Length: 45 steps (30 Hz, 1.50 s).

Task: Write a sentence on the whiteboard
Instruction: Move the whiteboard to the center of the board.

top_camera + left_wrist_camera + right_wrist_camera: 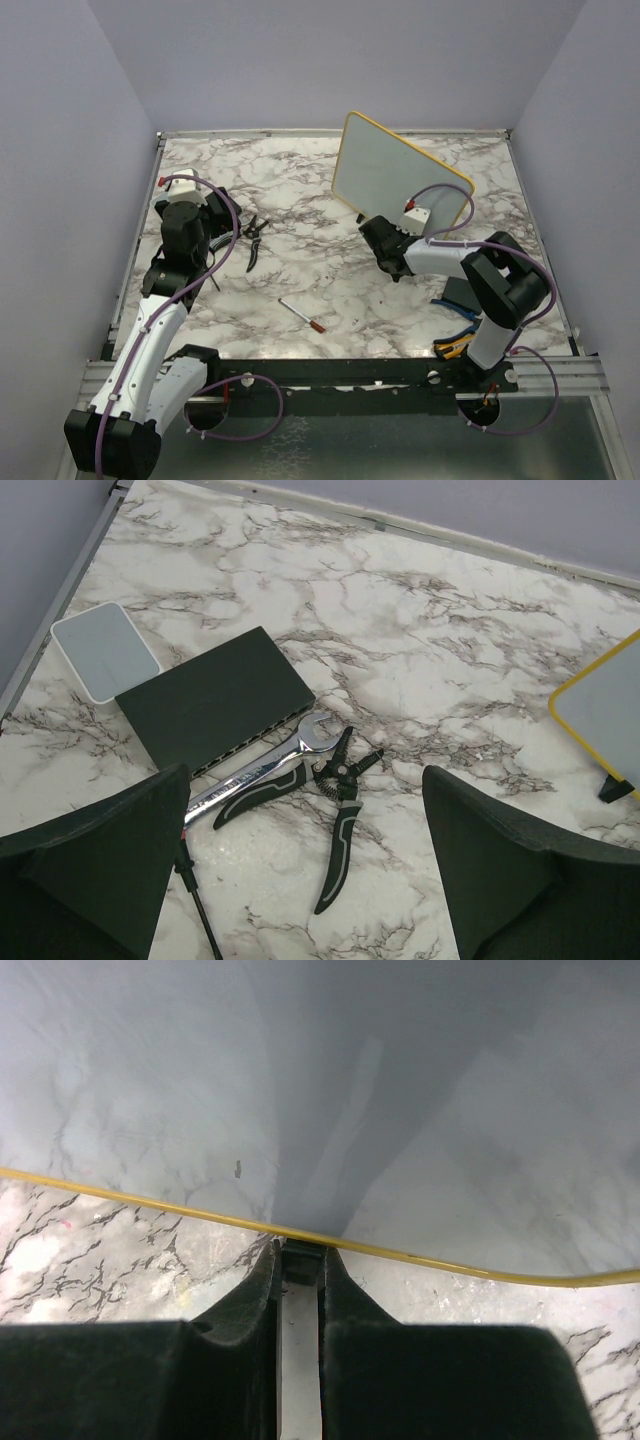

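The whiteboard [400, 165] stands tilted at the back right, pale grey-white with a thin yellow frame [130, 1198]. No sentence shows on its face, only a small dark speck [237, 1168]. My right gripper [300, 1260] is low at the board's bottom edge. Its fingers [255, 1300] are shut on a small black ridged foot [301, 1256] just under the frame. In the top view this right gripper [383, 243] sits against the board's lower edge. My left gripper [300, 880] hangs open over the left side of the table, with nothing between its fingers. From above, the left gripper [218, 228] is near the tools.
Below the left gripper lie black-handled pliers [340, 810], a wrench [255, 778], a dark flat slab [215, 700], a small white box [105, 650] and a thin black screwdriver [197, 905]. A white marker with a red end [302, 315] lies mid-table. Blue and yellow tools [455, 345] sit by the right arm's base.
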Each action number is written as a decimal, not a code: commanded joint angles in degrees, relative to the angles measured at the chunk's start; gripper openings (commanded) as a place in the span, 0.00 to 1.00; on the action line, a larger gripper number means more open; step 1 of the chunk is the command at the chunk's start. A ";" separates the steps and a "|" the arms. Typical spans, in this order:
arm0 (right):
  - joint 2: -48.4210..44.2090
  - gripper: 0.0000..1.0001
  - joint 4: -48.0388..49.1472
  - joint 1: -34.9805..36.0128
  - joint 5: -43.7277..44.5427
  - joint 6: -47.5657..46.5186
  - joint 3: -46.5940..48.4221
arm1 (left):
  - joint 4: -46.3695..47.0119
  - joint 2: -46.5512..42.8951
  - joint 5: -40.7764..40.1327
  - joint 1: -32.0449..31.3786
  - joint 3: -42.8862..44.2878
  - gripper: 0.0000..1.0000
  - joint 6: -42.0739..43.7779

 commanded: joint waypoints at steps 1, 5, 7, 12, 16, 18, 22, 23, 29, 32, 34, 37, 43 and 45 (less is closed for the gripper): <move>-2.42 0.00 4.27 -0.09 -2.32 -7.27 -3.93 | 0.90 -0.26 1.04 -0.33 -0.55 0.99 0.02; -3.84 0.00 8.65 0.09 -4.35 -12.61 -7.30 | 0.86 -0.18 1.21 -0.35 -0.64 0.99 -0.08; -4.79 0.00 12.52 0.18 -6.06 -15.26 -9.50 | 0.86 -0.03 1.31 -0.35 -0.72 0.99 -0.16; -8.42 0.00 20.56 0.20 -10.57 -20.61 -13.90 | 0.90 0.41 1.57 -0.33 -0.73 0.99 -0.32; -9.58 0.00 24.82 0.36 -14.44 -24.72 -16.33 | 0.86 0.77 1.58 -0.38 -0.73 0.99 -0.40; -9.79 0.00 26.85 0.36 -16.48 -26.79 -17.49 | 0.87 0.92 1.65 -0.38 -0.73 0.99 -0.37; -10.85 0.00 30.41 0.56 -19.86 -30.08 -19.60 | 0.88 1.14 1.76 -0.33 -0.74 0.99 -0.34; -11.12 0.00 31.22 0.67 -20.80 -30.82 -19.97 | 0.93 1.20 1.76 -0.35 -0.80 0.99 -0.41; -10.75 0.00 34.69 2.02 -23.94 -34.22 -20.68 | 0.99 1.32 1.76 -0.37 -0.74 0.99 -0.37; -9.73 0.00 35.02 2.75 -24.57 -35.56 -20.14 | 0.96 1.27 1.80 -0.33 -0.82 0.99 -0.39; -9.46 0.00 35.72 3.38 -25.13 -36.29 -20.11 | 1.01 1.24 1.92 -0.34 -0.82 0.99 -0.31; -9.90 0.00 36.89 3.67 -26.40 -37.15 -20.86 | 1.02 1.15 2.42 -0.33 -0.90 0.99 -0.28; -10.82 0.00 40.02 4.19 -31.44 -39.96 -22.16 | 1.74 1.14 6.20 -0.33 -1.04 0.99 -0.41; -9.97 0.00 39.67 4.24 -31.57 -40.28 -21.51 | 2.47 1.35 8.55 -0.39 -1.16 0.99 -0.40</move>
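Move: The right gripper already pinches the whiteboard's near right foot. The table center, where the whiteboard is to go, is about 16 cm to its left and 3 cm ahead, 2 cm lower. The whiteboard's middle is about 9 cm ahead, 2 cm left and 10 cm up; its left foot is some 9 cm ahead and 10 cm left. The marker lies 20 cm back and 23 cm left. From the left gripper, the table center is about 30 cm right, 5 cm ahead and 23 cm down. Keep the right gripper shut on the whiteboard's right foot and swing the wrist counter-clockwise by some 40 degrees, staying low over the table. Ease back a little at first, then drag the foot mainly left towards the table center, about 7 cm in all, with some 3 cm of draw towards the base. ##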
